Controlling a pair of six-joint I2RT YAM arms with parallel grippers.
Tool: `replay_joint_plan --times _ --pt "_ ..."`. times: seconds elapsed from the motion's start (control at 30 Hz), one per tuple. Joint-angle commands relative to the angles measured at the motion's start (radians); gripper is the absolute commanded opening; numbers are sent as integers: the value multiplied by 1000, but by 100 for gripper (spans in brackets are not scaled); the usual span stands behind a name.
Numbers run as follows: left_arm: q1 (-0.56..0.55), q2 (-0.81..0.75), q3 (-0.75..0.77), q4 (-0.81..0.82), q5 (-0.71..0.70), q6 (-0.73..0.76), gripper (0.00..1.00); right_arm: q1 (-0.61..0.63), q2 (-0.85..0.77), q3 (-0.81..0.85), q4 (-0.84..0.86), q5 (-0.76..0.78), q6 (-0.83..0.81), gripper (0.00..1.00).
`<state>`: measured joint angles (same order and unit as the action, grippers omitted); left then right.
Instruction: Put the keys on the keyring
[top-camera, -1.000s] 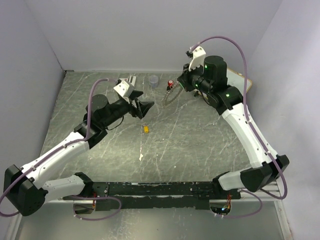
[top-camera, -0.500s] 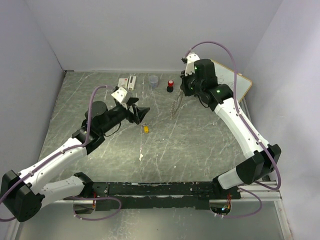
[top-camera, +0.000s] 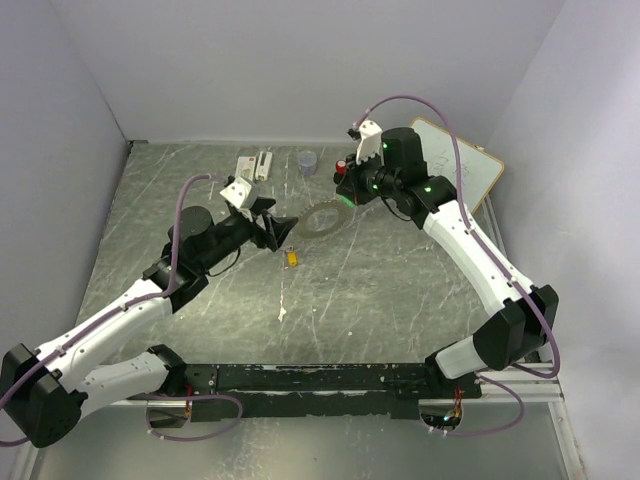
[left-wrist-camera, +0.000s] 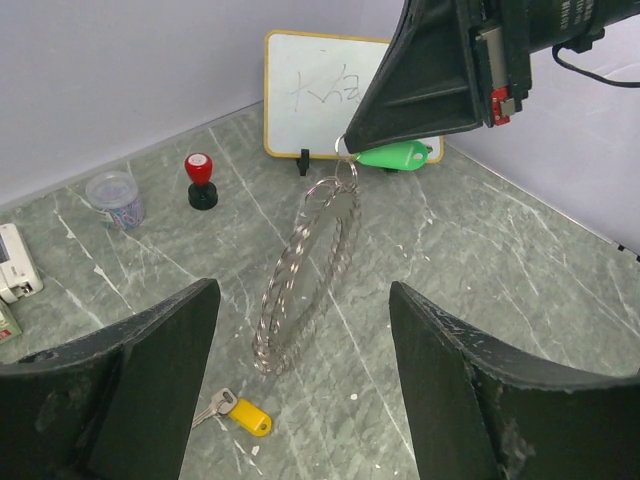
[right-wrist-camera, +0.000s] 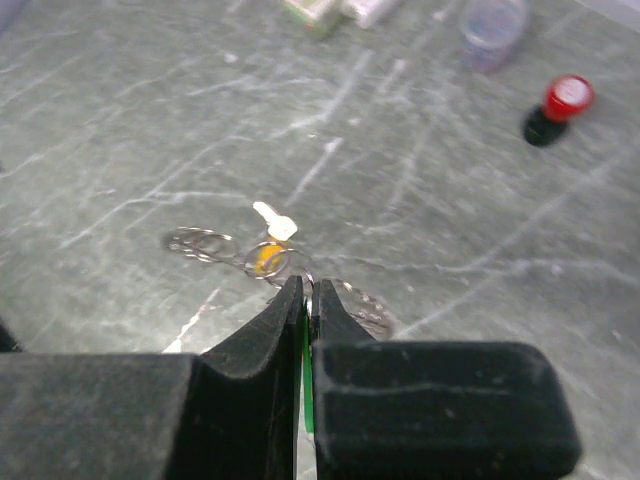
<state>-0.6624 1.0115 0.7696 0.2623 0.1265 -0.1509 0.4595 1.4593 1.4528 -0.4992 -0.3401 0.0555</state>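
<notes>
My right gripper (top-camera: 347, 190) (right-wrist-camera: 307, 290) is shut on the green key (left-wrist-camera: 395, 155), which shows as a green sliver between the fingers (right-wrist-camera: 306, 370). The silvery keyring (top-camera: 322, 219) (left-wrist-camera: 305, 275) hangs from that key by a small loop, tilted above the table. The yellow key (top-camera: 291, 258) (left-wrist-camera: 245, 417) (right-wrist-camera: 265, 255) lies flat on the table below the ring. My left gripper (top-camera: 285, 228) (left-wrist-camera: 302, 288) is open and holds nothing. It faces the ring's lower end from the left, a short way off.
A red-capped black knob (top-camera: 341, 167) (left-wrist-camera: 200, 180) (right-wrist-camera: 560, 105) and a clear cup (top-camera: 307, 160) (left-wrist-camera: 115, 195) stand at the back. White blocks (top-camera: 255, 165) lie at the back left. A small whiteboard (top-camera: 455, 170) (left-wrist-camera: 320, 95) leans at the back right.
The right arm has swung left and brought the hanging keyring from near the back towards the left gripper. The left gripper has shifted only slightly and stays open.
</notes>
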Motion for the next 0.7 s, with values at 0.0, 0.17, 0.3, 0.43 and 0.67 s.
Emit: replay_joint_plan --times 0.0,0.17,0.3,0.43,0.67 --pt "4 -15 -17 26 -20 -9 79 -9 26 46 -85 336 42 0" --pt "6 -10 -19 28 -24 -7 79 -21 2 24 -84 458 62 0" --pt "5 -4 -15 29 -23 -6 79 -22 14 35 -87 407 67 0" --pt "6 -15 -19 23 -35 -6 79 -15 33 22 -49 255 63 0" --pt "6 -46 -15 -5 -51 5 80 5 59 21 -1 151 69 0"
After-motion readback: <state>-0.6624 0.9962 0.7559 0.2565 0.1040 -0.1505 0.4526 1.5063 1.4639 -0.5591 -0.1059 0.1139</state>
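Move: The right fingers, already shut on the green tag, have the keyring loop hanging below them in mid-swing. The yellow-tagged key lies about 11 cm to their left, 2 cm ahead and some 28 cm below; the red stamp stands about 26 cm straight ahead, the plastic cup around 29 cm ahead and 10 cm left, both near table height. From the open left hand, that key is some 9 cm ahead, 2 cm right and 30 cm below. Swinging quickly to the right, the right hand goes some 6.5 cm away from the left gripper, with about 3 cm forward and down as well, its wrist turning roughly 20 degrees clockwise; then it reverses and comes about 3 cm back to the left, partly unwinding that turn. Its fingers keep hold of the green tag. ##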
